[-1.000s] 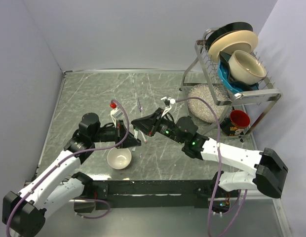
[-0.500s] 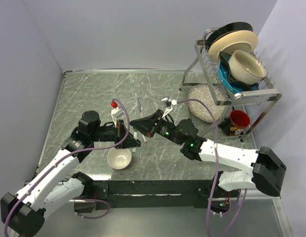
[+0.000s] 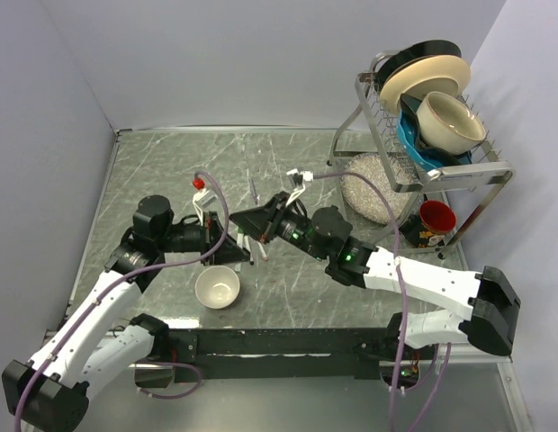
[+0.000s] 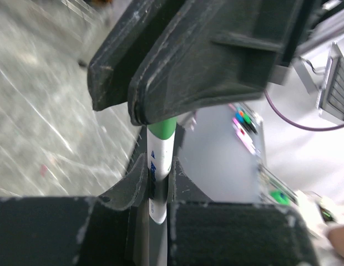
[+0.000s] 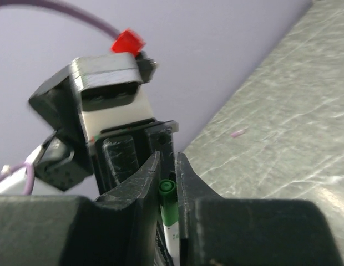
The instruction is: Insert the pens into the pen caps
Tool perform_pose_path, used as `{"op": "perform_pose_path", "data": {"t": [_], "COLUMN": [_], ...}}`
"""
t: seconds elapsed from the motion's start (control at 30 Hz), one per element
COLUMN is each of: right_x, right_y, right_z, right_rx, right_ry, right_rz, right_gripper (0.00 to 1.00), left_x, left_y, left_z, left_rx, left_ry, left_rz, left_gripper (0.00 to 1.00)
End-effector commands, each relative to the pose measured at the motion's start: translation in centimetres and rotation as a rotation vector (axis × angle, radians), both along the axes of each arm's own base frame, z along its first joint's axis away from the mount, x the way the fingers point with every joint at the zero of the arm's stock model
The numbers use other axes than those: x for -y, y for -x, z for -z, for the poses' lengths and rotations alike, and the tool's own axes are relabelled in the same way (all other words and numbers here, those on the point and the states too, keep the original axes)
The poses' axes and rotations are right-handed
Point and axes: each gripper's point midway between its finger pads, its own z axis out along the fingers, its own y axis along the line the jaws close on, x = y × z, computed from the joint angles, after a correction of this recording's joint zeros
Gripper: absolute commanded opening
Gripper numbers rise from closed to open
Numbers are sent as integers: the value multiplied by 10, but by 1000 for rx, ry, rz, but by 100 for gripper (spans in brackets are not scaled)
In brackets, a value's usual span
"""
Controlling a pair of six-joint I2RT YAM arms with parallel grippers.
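My left gripper (image 4: 158, 166) is shut on a white pen (image 4: 158, 183), which stands up between its fingers. The pen's upper end wears the green pen cap (image 4: 162, 131). My right gripper (image 5: 167, 162) is shut on that green cap (image 5: 167, 198), and the white pen (image 5: 173, 239) runs down from it. In the top view the left gripper (image 3: 236, 250) and right gripper (image 3: 247, 227) meet tip to tip above the table's middle. Another thin pen (image 3: 253, 189) lies on the table behind them. No other caps show clearly.
A white bowl (image 3: 217, 288) sits just in front of the grippers. A dish rack (image 3: 423, 166) with bowls and plates stands at the back right, with a red cup (image 3: 436, 219) beside it. A small pink piece (image 5: 237, 133) lies on the marbled table (image 3: 162, 171).
Both grippers have shifted a little to the left together, still joined at the pen and green cap. Neither grip has changed.
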Motion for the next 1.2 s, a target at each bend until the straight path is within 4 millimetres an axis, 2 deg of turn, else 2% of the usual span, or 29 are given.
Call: {"op": "perform_pose_path", "data": {"t": [0.0, 0.07, 0.1, 0.17, 0.2, 0.23, 0.27, 0.37, 0.4, 0.5, 0.57, 0.6, 0.67, 0.7, 0.73, 0.77, 0.8, 0.87, 0.9, 1.0, 1.17], "right_x": [-3, 8, 18, 33, 45, 51, 59, 73, 77, 78, 79, 79, 80, 81, 83, 84, 85, 89, 90, 95, 99], "right_y": [78, 55, 43, 24, 18, 12, 11, 6, 5, 1, -4, -4, -4, -4, -4, -4, -3, -3, -3, -3, -5], "right_z": [61, 38, 19, 4, -8, -16, -24, -26, -21, 1, 24, 31, 46, 50, 56, 56, 57, 59, 58, 59, 61], "right_rx": [-167, -147, -123, -111, -89, -73, -60, -16, -12, -30, -88, -104, -131, -136, -145, -144, -144, -143, -141, -133, -129], "right_ry": [355, 309, 264, 229, 211, 200, 190, 223, 250, 309, 350, 363, 384, 388, 394, 392, 392, 393, 392, 402, 406], "right_rz": [-191, -71, -7, 82, 126, 151, 171, 218, 222, 189, 179, 175, 173, 175, 178, 178, 178, 188, 194, 206, 219], "right_gripper": [24, 27, 34, 48, 59, 62, 65, 77, 88, 100, 100, 100, 100, 100, 100, 100, 100, 100, 100, 100, 100], "left_x": [-24, -28, -31, -37, -39, -45, -49, -58, -59, -68, -79, -78, -77, -73, -71, -67, -60, -55, -54, -56, -54], "left_y": [-84, -83, -81, -84, -84, -90, -93, -101, -105, -125, -139, -148, -157, -162, -165, -169, -172, -176, -180, -182, -177], "left_z": [-81, -75, -66, -55, -46, -39, -32, -14, -7, 17, 36, 59, 78, 101, 110, 115, 131, 144, 157, 178, 198], "left_rx": [356, 358, 333, 321, 292, 274, 252, 191, 167, 51, -41, -125, -192, -266, -298, -319, -376, -420, -458, -511, -560], "left_ry": [127, 107, 86, 54, 29, 5, -16, -71, -90, -159, -236, -291, -353, -403, -421, -427, -438, -444, -463, -505, -541], "left_rz": [-404, -434, -446, -488, -506, -556, -585, -658, -675, -777, -864, -880, -877, -863, -855, -840, -812, -803, -807, -821, -807], "left_gripper": [1, 1, 1, 1, 1, 1, 1, 1, 1, 1, 1, 1, 1, 1, 2, 2, 1, 1, 1, 4, 12]}}
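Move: Just left of the black pen is the clear patch the left hand heads for with the green pen: roughly 16 cm ahead, 6 cm left and 27 cm down. From that hand the black pen lies about 15 cm ahead and 2 cm left, the orange pen 15 cm ahead and 1 cm right, the bowl 4 cm ahead and 9 cm left. The green pen's middle is some 3 cm back from and 4 cm below the right hand. Opening wide, the right hand lets go of the green cap and draws off about 9 cm to the right, dipping some 7 cm. The left keeps its pinch on the pen body, swings forward and left with a slight rise, then sinks steeply towards the table beside the black pen, ending some 21 cm lower and 16 cm farther forward; its fingers turn from pointing right to mostly down. ##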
